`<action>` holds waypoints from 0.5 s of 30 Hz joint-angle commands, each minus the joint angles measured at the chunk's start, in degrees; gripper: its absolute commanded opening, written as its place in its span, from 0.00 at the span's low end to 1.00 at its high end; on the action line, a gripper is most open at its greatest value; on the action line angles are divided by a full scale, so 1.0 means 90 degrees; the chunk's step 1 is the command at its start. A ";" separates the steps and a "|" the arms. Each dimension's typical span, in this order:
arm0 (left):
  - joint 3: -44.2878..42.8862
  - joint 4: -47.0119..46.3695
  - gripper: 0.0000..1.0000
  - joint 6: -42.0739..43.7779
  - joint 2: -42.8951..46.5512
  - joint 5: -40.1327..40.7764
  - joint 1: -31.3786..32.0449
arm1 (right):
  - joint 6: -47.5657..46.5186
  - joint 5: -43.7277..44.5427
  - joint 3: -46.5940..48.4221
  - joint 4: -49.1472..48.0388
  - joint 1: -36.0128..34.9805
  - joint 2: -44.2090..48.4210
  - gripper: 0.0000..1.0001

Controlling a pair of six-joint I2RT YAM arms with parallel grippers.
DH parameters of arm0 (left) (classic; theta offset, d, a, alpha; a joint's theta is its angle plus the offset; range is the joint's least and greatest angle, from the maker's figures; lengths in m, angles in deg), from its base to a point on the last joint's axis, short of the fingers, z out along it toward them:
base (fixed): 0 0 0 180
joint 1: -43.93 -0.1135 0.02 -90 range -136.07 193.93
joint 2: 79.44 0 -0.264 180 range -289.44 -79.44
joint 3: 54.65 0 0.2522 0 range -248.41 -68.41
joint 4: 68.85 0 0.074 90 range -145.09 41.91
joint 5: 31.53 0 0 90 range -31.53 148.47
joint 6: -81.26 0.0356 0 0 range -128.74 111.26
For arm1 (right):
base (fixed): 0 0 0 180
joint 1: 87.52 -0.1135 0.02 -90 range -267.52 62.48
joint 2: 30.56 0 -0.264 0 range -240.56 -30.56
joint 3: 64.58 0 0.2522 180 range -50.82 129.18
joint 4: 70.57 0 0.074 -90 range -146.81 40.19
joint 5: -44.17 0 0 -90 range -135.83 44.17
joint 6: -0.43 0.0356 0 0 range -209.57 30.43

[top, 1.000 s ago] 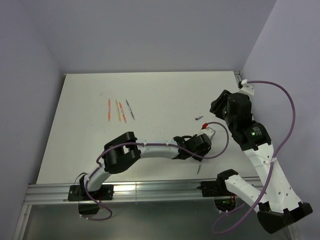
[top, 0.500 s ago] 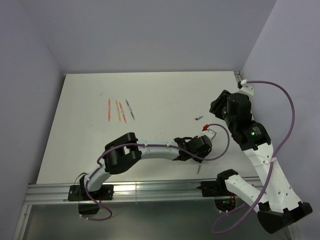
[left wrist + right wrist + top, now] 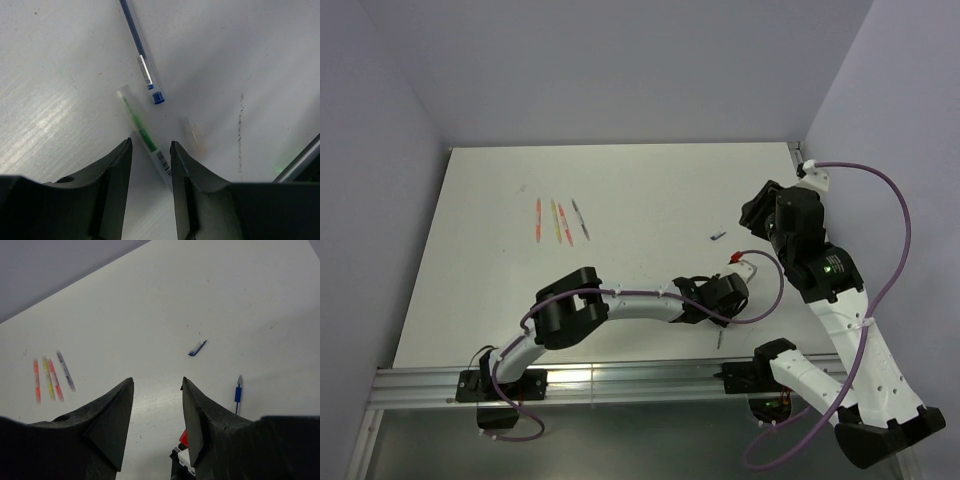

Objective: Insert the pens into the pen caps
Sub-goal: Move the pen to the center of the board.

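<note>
My left gripper (image 3: 150, 144) hangs low over the table, open, its jaws astride the barcode end of a green-clear pen (image 3: 140, 128) that lies flat and close to the right-hand finger. Just beyond it lie a blue pen (image 3: 142, 61) and a pale translucent cap (image 3: 192, 132). My right gripper (image 3: 157, 381) is open and holds nothing, raised above the table. Ahead of it are a dark blue cap (image 3: 197, 348) and a blue pen (image 3: 238, 394). In the top view the blue cap (image 3: 718, 237) lies between the two wrists.
Several pens, red-pink (image 3: 538, 220), yellow (image 3: 555, 221), orange (image 3: 565, 226) and grey (image 3: 580, 220), lie side by side at the far left. One thin pen (image 3: 719, 338) lies near the front rail (image 3: 620, 380). A purple cable loops beside the left wrist (image 3: 720, 295).
My left wrist has slid a little to the right and towards the near edge. The right arm and the pens on the table have stayed put.
</note>
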 commanded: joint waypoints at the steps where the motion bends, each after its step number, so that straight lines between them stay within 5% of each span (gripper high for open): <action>1: -0.0344 0.0287 0.41 0.0063 -0.0222 0.0123 0.0104 | -0.0068 0.0029 -0.0020 -0.0252 0.0008 0.0178 0.52; 7: -0.0315 0.0560 0.38 -0.0083 -0.0301 0.0338 0.0124 | -0.0068 0.0000 -0.0049 -0.0242 0.0008 0.0226 0.52; 15: 0.0328 0.0892 0.00 -0.0561 0.0020 0.1041 0.0085 | -0.0068 -0.0156 -0.0079 -0.0291 0.0008 0.0188 0.52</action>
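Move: The green pen lies just under and between the left hand's open fingers; its middle is about 2 cm back, 1 cm left and 2 cm down. The blue pen is some 7 cm ahead and 4 cm right of that hand, a clear tape mark about 1 cm back and 3 cm right. From the right hand, the green pen is roughly 14 cm back, 3 cm left and 28 cm below. The left fingers close and pinch the green pen ahead of its middle, edging about 1 cm forward and left. ##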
